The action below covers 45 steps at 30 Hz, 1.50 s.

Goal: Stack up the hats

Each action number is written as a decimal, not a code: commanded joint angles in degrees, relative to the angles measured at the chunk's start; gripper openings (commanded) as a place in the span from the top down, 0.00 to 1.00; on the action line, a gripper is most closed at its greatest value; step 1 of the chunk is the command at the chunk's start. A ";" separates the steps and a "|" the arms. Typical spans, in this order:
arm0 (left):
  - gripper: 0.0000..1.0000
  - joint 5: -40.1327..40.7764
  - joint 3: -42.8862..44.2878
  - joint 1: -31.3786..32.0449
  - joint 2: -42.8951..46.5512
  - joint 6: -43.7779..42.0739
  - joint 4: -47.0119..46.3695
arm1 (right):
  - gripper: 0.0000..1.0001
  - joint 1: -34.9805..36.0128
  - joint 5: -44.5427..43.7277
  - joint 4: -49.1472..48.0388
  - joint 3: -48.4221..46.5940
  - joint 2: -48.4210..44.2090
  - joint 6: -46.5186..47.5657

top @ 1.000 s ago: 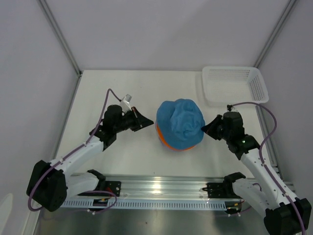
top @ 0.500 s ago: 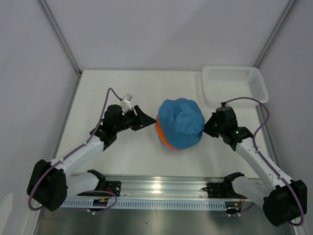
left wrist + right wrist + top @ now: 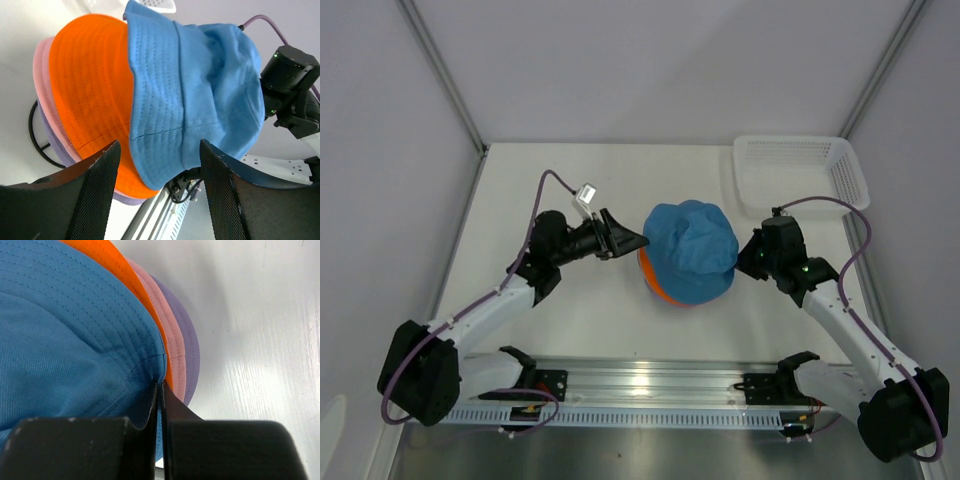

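Note:
Four hats sit stacked in the middle of the table: the blue hat on top, then the orange hat, the pink hat and the lavender hat. My left gripper is open at the stack's left side. In its wrist view the blue brim hangs down between the open fingertips. My right gripper is shut on the blue hat's right brim, fabric pinched at its tips.
A black wire stand shows under the stack. A white mesh basket sits at the back right corner. The metal rail with the arm bases runs along the near edge.
My left gripper has moved right to the stack's brim and opened from shut. The right gripper has stayed nearly in place, still holding the brim.

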State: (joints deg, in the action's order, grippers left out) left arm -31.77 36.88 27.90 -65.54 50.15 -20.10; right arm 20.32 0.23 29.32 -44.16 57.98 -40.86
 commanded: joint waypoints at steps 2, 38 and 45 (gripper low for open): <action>0.34 -2.95 2.31 0.40 -2.13 1.00 -6.26 | 1.00 0.43 -0.93 0.39 -2.51 -0.50 0.52; 0.99 -0.50 3.28 1.63 -11.55 3.46 -8.76 | 1.00 0.51 -0.23 1.44 -3.47 1.09 0.61; 0.99 9.42 5.04 1.54 -8.30 2.85 14.08 | 1.00 0.43 -1.29 2.33 -2.60 2.93 0.35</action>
State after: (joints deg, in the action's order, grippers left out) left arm -30.39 40.29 29.15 -75.81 54.94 -20.62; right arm 20.43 0.62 30.24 -45.89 60.03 -40.34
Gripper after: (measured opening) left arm 0.024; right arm 0.009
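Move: The blue hat lies ready for the left hand's open fingers: its middle is about 11 cm to their right, 2 cm nearer the base and 3 cm below. From the right hand, already shut on its right brim, that middle is some 10 cm left, 3 cm ahead and 4 cm above. Under it, from the left hand, the orange hat lies roughly 8 cm right, 3 cm back and 8 cm down, with the pink hat about 3 cm below the orange one. The blue hat's left brim is what the left hand goes for: it reaches about 3 cm to the right with a little forward, closes its fingers and pinches the edge. After a small rise it draws the cloth down about 4 cm and slightly back left, its fingertips dipping. The right hand stays put, keeping its pinch on the opposite brim. ##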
